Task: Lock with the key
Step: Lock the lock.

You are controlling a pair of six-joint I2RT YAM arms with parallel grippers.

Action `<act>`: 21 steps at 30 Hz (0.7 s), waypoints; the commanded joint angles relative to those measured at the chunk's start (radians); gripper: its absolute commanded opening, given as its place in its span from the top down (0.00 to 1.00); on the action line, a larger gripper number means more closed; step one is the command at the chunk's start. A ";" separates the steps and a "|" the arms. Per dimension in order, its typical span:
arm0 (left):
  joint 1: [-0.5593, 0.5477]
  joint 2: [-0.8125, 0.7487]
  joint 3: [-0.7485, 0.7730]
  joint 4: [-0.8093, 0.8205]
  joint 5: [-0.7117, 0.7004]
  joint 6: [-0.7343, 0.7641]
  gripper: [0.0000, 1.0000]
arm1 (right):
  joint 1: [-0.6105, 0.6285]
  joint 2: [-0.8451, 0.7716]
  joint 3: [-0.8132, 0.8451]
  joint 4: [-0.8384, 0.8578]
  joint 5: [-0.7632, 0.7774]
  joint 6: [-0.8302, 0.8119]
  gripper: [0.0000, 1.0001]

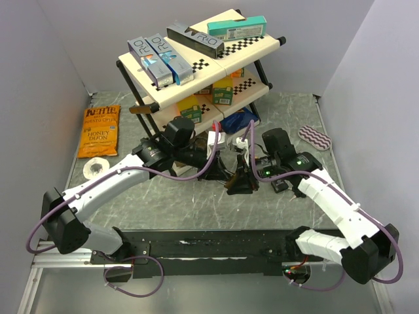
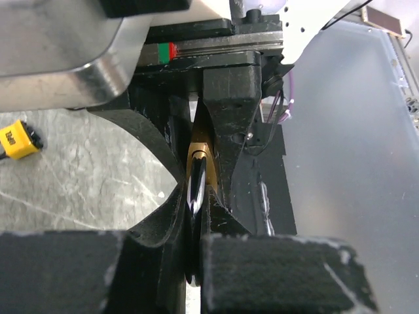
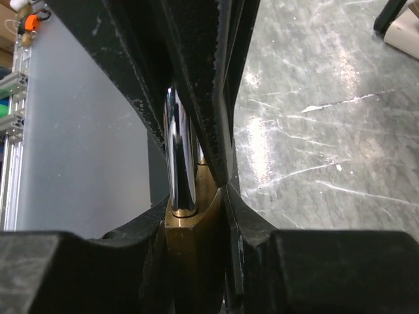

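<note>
A brass padlock (image 3: 191,252) with a chrome shackle (image 3: 179,154) sits between the fingers of my right gripper (image 3: 196,216), which is shut on its body. My left gripper (image 2: 195,219) faces it nose to nose and is shut on the padlock's shackle, which is edge-on between the pads. The shackle runs into the brass body (image 2: 199,154). In the top view both grippers meet over the table's middle, the left gripper (image 1: 221,169) and the right gripper (image 1: 247,175). The lock itself is partly covered there.
A two-tier rack (image 1: 255,49) with boxes stands just behind the grippers. A chips bag (image 1: 99,131) and a tape roll (image 1: 96,168) lie at the left. A striped pad (image 1: 316,139) lies at the right. A small yellow part (image 2: 18,138) lies on the marbled table (image 3: 327,131).
</note>
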 commanded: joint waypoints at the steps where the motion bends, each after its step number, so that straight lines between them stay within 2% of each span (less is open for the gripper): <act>1: -0.100 0.019 0.046 0.398 0.129 0.048 0.99 | 0.055 -0.001 0.047 0.407 -0.172 0.068 1.00; 5: -0.051 -0.020 0.023 0.296 0.141 0.102 0.99 | -0.005 -0.035 0.047 0.306 -0.163 -0.016 1.00; 9: -0.001 -0.069 0.004 0.205 0.131 0.136 0.99 | -0.074 -0.056 0.073 0.111 -0.134 -0.139 0.99; 10: 0.016 -0.072 0.006 0.199 0.126 0.140 0.99 | -0.083 -0.063 0.075 0.085 -0.098 -0.161 0.90; 11: 0.028 -0.076 0.013 0.196 0.124 0.139 0.99 | -0.097 -0.064 0.076 0.065 -0.088 -0.194 0.73; 13: 0.056 -0.087 0.016 0.208 0.129 0.122 0.99 | -0.152 -0.066 0.085 0.011 -0.086 -0.218 0.54; 14: 0.064 -0.092 0.016 0.217 0.131 0.116 0.99 | -0.169 -0.066 0.091 0.000 -0.086 -0.228 0.34; 15: 0.071 -0.102 0.015 0.231 0.132 0.107 0.99 | -0.187 -0.064 0.111 -0.015 -0.083 -0.228 0.26; 17: 0.088 -0.112 0.006 0.289 0.138 0.062 0.99 | -0.209 -0.060 0.133 -0.049 -0.073 -0.237 0.17; 21: 0.096 -0.139 -0.016 0.410 0.144 -0.022 0.99 | -0.212 -0.069 0.151 -0.041 -0.089 -0.225 0.10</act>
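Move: The padlock body already sits between the right hand's fingers, practically at its hand point. The left hand already holds the shackle, with that body about 5 cm to its right, 2 cm back and 2 cm lower. On the table some 20 cm below the right hand, the yellow lock lies about 17 cm ahead and 8 cm to the right, and the black lock 7 cm ahead and 18 cm to the right. The right fingers let go of the padlock body, opening from a narrow grip to nearly wide, while the left keeps its pinch on the shackle. After a near standstill both hands swing forward and up, the left some 4 cm; the right goes about 7 cm, also drawing off to the right away from the left hand and rolling some 15 degrees. The left fingers tilt up slightly. ##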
